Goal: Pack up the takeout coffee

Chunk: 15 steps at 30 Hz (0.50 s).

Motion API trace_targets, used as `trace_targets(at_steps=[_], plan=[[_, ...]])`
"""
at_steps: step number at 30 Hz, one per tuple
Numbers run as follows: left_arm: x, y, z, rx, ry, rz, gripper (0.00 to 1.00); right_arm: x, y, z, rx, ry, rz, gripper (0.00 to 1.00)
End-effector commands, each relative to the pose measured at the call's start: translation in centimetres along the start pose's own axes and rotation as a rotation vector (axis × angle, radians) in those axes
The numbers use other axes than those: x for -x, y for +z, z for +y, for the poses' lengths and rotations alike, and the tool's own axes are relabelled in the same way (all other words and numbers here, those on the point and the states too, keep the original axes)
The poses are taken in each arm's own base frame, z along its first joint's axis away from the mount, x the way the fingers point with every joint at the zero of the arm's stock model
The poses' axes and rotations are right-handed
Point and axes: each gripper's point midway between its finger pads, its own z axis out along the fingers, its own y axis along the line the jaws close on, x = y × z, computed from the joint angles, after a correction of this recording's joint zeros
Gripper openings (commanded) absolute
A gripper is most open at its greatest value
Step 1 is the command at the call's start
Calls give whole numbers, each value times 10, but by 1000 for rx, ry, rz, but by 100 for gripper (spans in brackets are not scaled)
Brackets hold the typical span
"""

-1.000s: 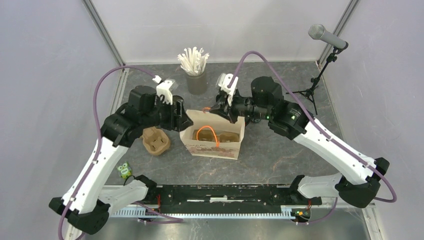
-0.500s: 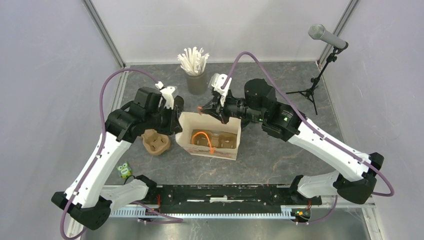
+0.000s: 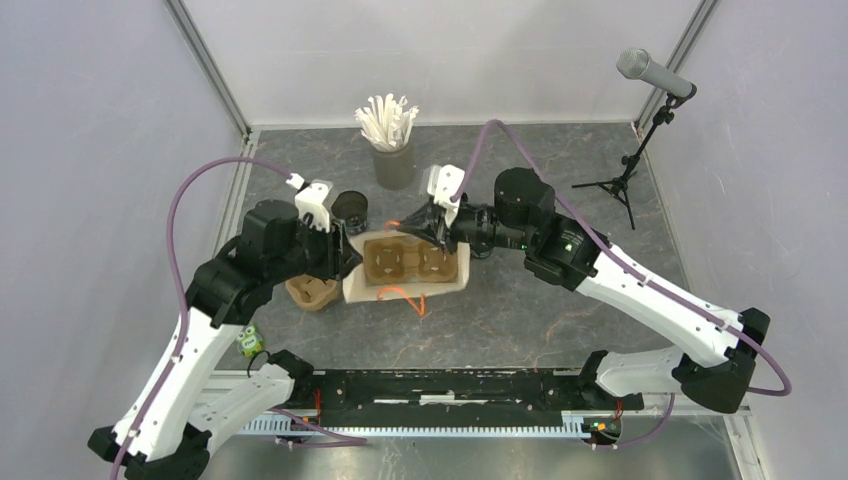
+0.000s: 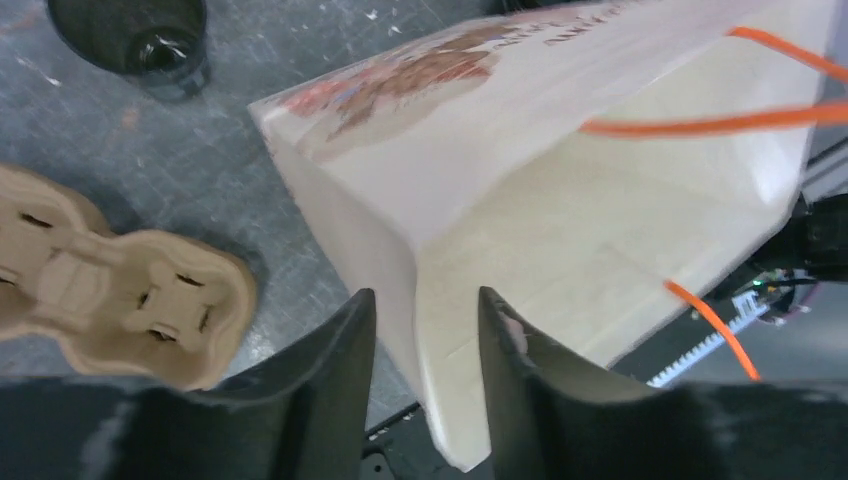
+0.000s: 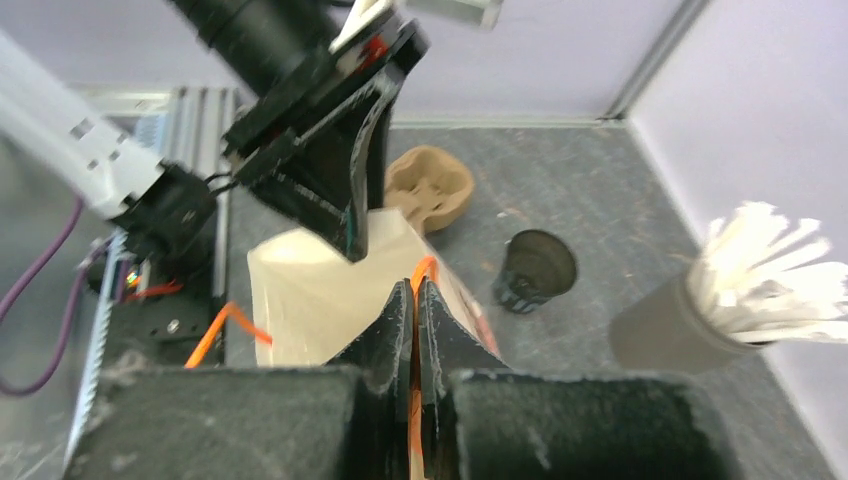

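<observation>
One black cup (image 3: pixel 350 210) of the takeout coffee stands open-topped and lidless on the table behind the white paper bag (image 3: pixel 445 286); it also shows in both wrist views (image 4: pixel 140 35) (image 5: pixel 538 268). A brown cup carrier (image 3: pixel 405 260) lies inside the bag. My left gripper (image 3: pixel 345 264) (image 4: pixel 425 295) is partly open around the bag's (image 4: pixel 560 220) left corner fold, one finger outside and one inside. My right gripper (image 3: pixel 428 225) (image 5: pixel 415 287) is shut on the bag's orange handle (image 5: pixel 425 268) at the far rim.
A second brown carrier (image 3: pixel 310 293) (image 4: pixel 120 300) lies on the table left of the bag. A grey cup of white straws (image 3: pixel 393 160) stands at the back. A microphone stand (image 3: pixel 625 185) is at the right. A small green toy (image 3: pixel 248 341) sits near the front rail.
The bag has shifted left and tipped, so the carrier inside now faces up. My left gripper is opening at the bag's left edge. The right gripper has followed with the handle.
</observation>
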Motion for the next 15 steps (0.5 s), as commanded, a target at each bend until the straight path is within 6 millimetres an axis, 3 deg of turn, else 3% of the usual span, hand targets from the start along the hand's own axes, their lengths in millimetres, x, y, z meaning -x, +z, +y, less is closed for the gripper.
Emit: trace_targets(at_steps=[1, 3, 8, 15], plan=[[-10, -9, -14, -88, -29, -28, 59, -2, -12, 33, 151, -39, -48, 0], [-19, -15, -14, -85, -52, 6, 65, -9, -13, 35, 150, -31, -38, 0], [-35, -32, -11, -31, -131, 111, 68, -10, -15, 37, 135, 8, -69, 0], [-42, -41, -23, -50, -262, 164, 73, -15, -25, 68, 290, 51, -80, 0]])
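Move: The paper bag, with a cup tray down inside, has its left rim almost at the left fingertips, some 2 cm back and 3 cm below. From that hand an empty tray lies about 11 cm left and 7 cm back, and the black cup 3 cm left and 10 cm ahead, both some 20 cm lower. The right hand holds the far orange handle; the bag's middle is about 7 cm back and 17 cm below it. The left hand spreads its part-open fingers wide around the line of the bag's left rim and draws back about 5 cm along that rim towards the near corner, sinking slightly and tipping some 10 degrees more downward. Meanwhile the right hand, fingers still shut on the far orange handle, brings the handle back and down by about 4.5 cm each way, in over the bag's mouth, turning roughly 10 degrees counter-clockwise. ##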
